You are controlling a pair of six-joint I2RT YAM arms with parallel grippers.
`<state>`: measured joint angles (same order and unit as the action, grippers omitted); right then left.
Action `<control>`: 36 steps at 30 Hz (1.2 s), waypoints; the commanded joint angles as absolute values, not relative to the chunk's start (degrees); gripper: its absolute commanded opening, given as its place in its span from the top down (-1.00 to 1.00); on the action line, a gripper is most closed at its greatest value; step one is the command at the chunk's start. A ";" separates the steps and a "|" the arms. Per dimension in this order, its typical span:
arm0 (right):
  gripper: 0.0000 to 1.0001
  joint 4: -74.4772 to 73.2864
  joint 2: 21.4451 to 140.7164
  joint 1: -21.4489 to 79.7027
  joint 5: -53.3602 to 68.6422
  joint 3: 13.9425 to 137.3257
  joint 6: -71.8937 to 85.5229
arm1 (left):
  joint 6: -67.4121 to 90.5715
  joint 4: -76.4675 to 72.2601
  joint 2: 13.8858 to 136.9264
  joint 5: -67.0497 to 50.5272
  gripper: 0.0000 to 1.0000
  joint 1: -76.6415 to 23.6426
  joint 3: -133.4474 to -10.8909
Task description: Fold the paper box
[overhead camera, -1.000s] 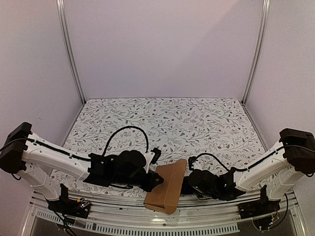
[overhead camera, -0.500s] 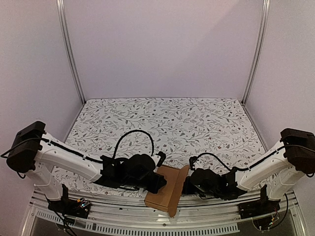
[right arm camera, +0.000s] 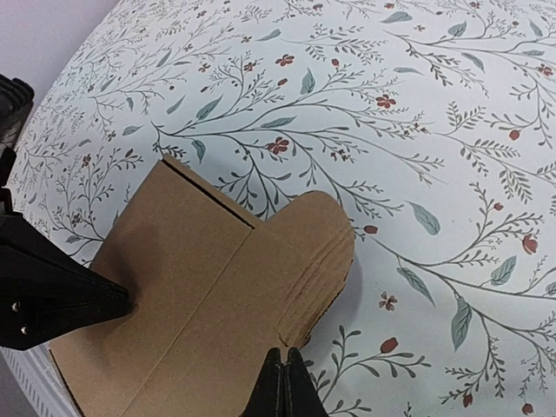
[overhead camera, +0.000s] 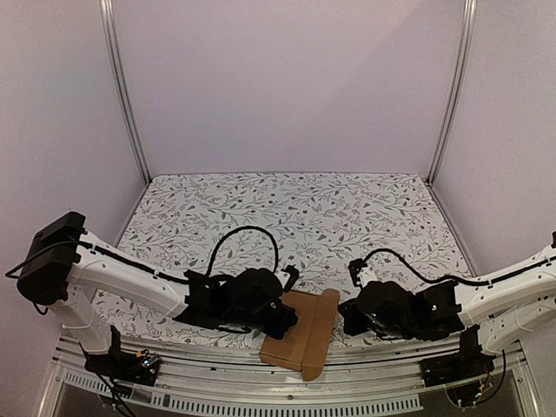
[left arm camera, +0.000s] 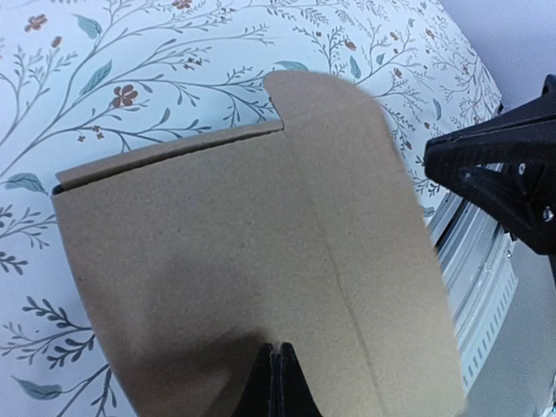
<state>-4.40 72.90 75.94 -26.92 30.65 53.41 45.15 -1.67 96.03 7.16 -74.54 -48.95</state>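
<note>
The paper box (overhead camera: 295, 337) is a flat-folded piece of plain brown cardboard lying at the table's near edge, between my two arms. A long flap with a rounded end (right arm camera: 317, 234) runs along its right side and stands slightly off the cloth. My left gripper (overhead camera: 284, 319) is shut, its tips (left arm camera: 276, 354) resting on the box's top panel (left arm camera: 200, 252). My right gripper (overhead camera: 341, 320) is shut too, its tips (right arm camera: 285, 358) just right of the flap's right edge. Each wrist view shows the other gripper's black finger (left arm camera: 499, 174) (right arm camera: 52, 291) at the box.
The table wears a white cloth with a floral print (overhead camera: 287, 208). A metal rail (overhead camera: 287, 395) runs along the near edge, just below the box. Pale walls and two aluminium posts (overhead camera: 122, 87) close in the back and sides.
The right-hand flap is still raised. The left gripper slid right onto the box. The right arm swung out to the right and now comes at the flap from above.
</note>
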 commanded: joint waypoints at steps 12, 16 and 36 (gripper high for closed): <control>0.53 -22.70 70.61 70.85 -22.45 45.54 27.15 | 39.09 13.02 89.19 9.32 0.84 -72.60 -57.64; 0.41 -21.23 73.30 68.55 -17.06 48.23 23.77 | 42.04 15.97 86.85 10.46 0.84 -72.64 -56.64; -0.07 -20.43 93.25 60.69 -0.79 60.73 11.51 | 74.62 9.15 72.19 4.01 -0.02 -73.71 -35.37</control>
<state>-20.14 90.50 62.37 -5.50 58.15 14.87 67.33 13.47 73.58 6.44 -73.32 -38.26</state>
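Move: The paper box lies with its middle about 3 cm back from the left hand and level sideways, a couple of centimetres below its fingertips on the lid; the loose flap's middle is some 7 cm right and 4 cm back of that hand. From the right hand, the box's far end is roughly 7 cm ahead, 7 cm left and 4 cm lower. The flap's rounded far ear is about 6 cm ahead and 2 cm left of the right hand, its middle 4 cm back and 4 cm left. The box lid is freed as the left hand's shut fingertips lift off some 7 cm, then swing left and partly down past its left wall, opening about halfway while the wrist turns counter-clockwise. Meanwhile the right hand rises, then goes left, forward and down over the box's far end, opening about halfway and turning some 30 degrees counter-clockwise; its touch on the ear can't be made out. ##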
